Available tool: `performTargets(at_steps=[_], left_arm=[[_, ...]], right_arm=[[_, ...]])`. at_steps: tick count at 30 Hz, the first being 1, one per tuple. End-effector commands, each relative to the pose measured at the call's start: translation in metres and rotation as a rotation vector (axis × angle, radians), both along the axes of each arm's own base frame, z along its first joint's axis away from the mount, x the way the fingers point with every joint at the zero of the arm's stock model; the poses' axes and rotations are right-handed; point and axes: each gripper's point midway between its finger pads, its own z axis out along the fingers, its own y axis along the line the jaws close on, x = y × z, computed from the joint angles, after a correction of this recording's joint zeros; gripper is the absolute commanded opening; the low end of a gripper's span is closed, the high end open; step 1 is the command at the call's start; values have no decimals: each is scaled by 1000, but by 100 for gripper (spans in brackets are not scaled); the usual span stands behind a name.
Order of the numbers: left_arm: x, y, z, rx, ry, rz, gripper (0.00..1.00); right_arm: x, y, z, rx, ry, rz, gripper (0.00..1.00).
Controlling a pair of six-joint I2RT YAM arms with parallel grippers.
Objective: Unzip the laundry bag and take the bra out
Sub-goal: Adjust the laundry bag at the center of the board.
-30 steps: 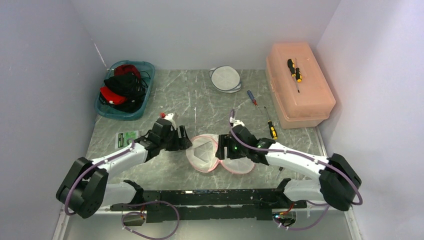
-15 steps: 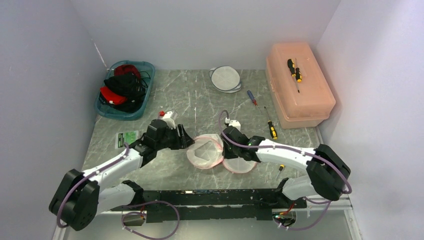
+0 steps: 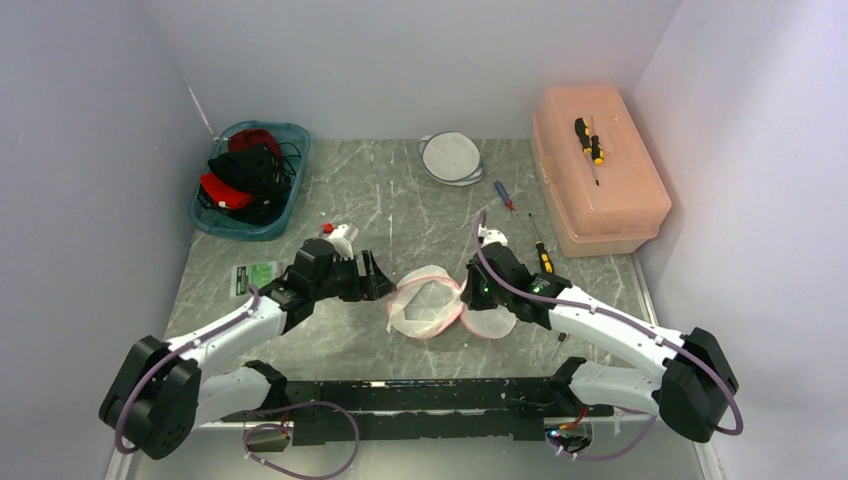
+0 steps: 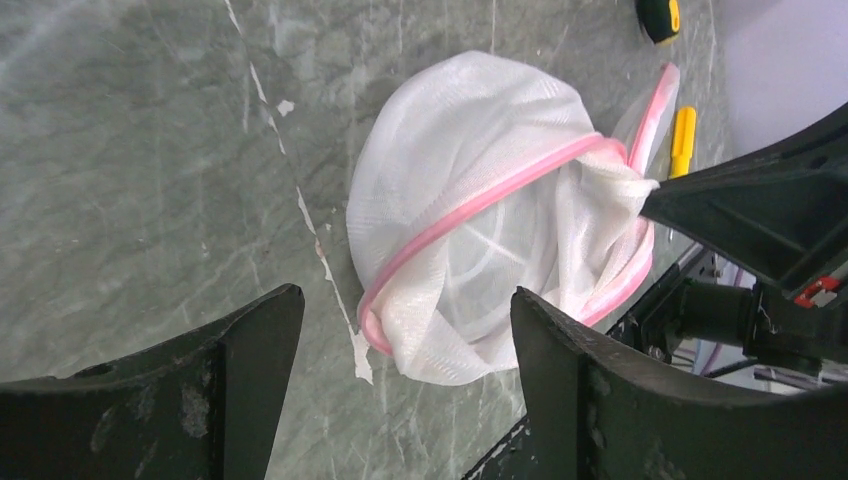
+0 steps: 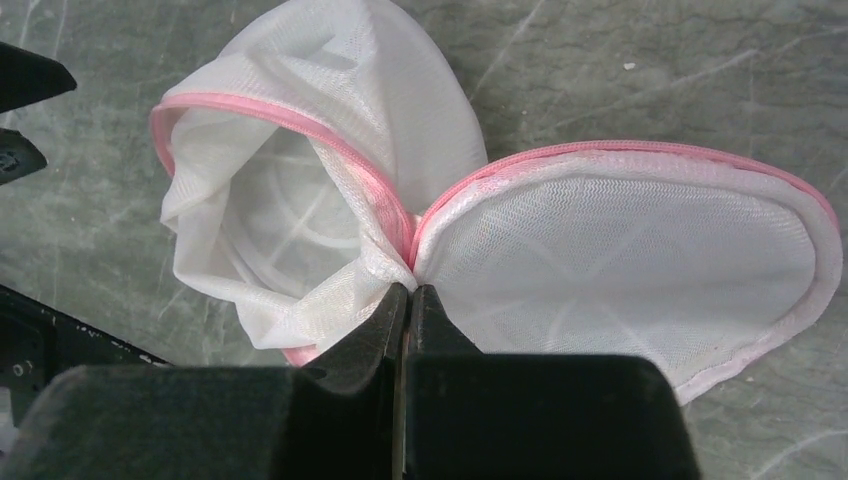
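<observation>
The laundry bag (image 3: 430,305) is white mesh with pink trim and lies on the table between the arms, spread into two round halves. My right gripper (image 5: 410,288) is shut on the laundry bag's mesh where the halves join. The left half (image 5: 300,200) stands up crumpled and the right half (image 5: 620,250) lies flat. My left gripper (image 4: 405,298) is open just left of the bag (image 4: 470,200), its jaws either side of the near rim without touching it. The bra is not plainly visible; only pale bands show through the mesh.
A teal basket (image 3: 250,180) of black and red clothes stands at the back left. At the right is a peach box (image 3: 598,170) with two screwdrivers on it. Two screwdrivers (image 3: 540,255) lie near the right gripper. A white round pad (image 3: 450,157) sits at the back.
The right gripper shut on the bag's middle seam and drew the bag to the right. The left gripper narrowed, then opened again, staying at the bag's left side.
</observation>
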Motion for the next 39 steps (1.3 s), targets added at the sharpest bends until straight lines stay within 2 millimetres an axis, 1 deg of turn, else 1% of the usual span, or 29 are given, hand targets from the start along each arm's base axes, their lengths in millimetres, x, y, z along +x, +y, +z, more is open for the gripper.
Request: performTargets(at_steps=[1,2,5,9,11,15,18,21,24,26,27,28,31,33,34,35,36,37,39], left_arm=[[-2,-18,8,-59,-16,-104,81],[-4,-19,6,-57,-11,-117,81],[-9,-20,-8,-18,18,-130,82],[-5,-23,-23,-4,32,-122,81],[-1,-27,-27,-11,34,-127,78],[0,-38,-31,-45,40,-168,67],[2,-38,-35,-44,42,-170,57],[1,-38,-38,-36,39,-173,44],[1,-37,-41,-29,40,-173,25],[0,-36,-42,-27,40,-170,8],[-1,-35,-41,-24,39,-170,3],[-1,-35,-39,-26,34,-172,3],[-2,-35,-22,-36,24,-174,3],[-3,-35,1,-43,26,-164,3],[-3,-34,17,-43,30,-150,3],[-9,-30,29,-29,60,-136,3],[-10,-29,52,-31,46,-125,3],[-7,-27,80,-22,40,-90,3],[-14,-20,110,20,85,-61,3]], right_arm=[[-2,-6,0,40,21,16,0],[-2,-6,1,59,26,17,0],[-1,-6,3,117,45,24,0],[-2,-4,5,160,53,39,0],[-3,-4,5,165,55,44,0],[-2,-5,5,170,52,46,0],[-3,-4,5,175,53,51,0],[-3,-2,7,184,49,57,0],[-2,-2,10,190,41,56,0],[-2,-2,14,196,34,58,0],[-2,-2,15,197,31,56,0],[-1,-3,17,199,29,54,0],[1,-6,24,191,11,43,0],[6,-13,36,157,-25,17,0],[10,-18,44,137,-43,-3,0],[14,-23,54,113,-65,-21,0],[19,-29,62,74,-82,-43,0],[26,-33,81,52,-115,-59,0],[34,-42,100,-15,-152,-78,0]])
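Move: Just below the left gripper lies the left rim of the laundry bag's mouth, about 3 cm to its right, 1 cm back and 5 cm down; the mouth's middle is roughly 8 cm right, 3 cm back and 7 cm down. The right hand already grips the hinge side of the rim; that left rim is some 14 cm to its left, level ahead, about 4 cm lower, while the bag's flap lies about 4 cm right, 4 cm back and 6 cm below. Sinking about 5 cm and drifting 3 cm right, the open left gripper turns slightly clockwise, shuts on the left rim and then rises some 6 cm with the pink edge pinched. The right hand keeps its grip on the hinge side, first shifting 2 cm right and tilting about 10 degrees, later lifting about 3 cm, with a little more rightward travel, as the left comes up. ##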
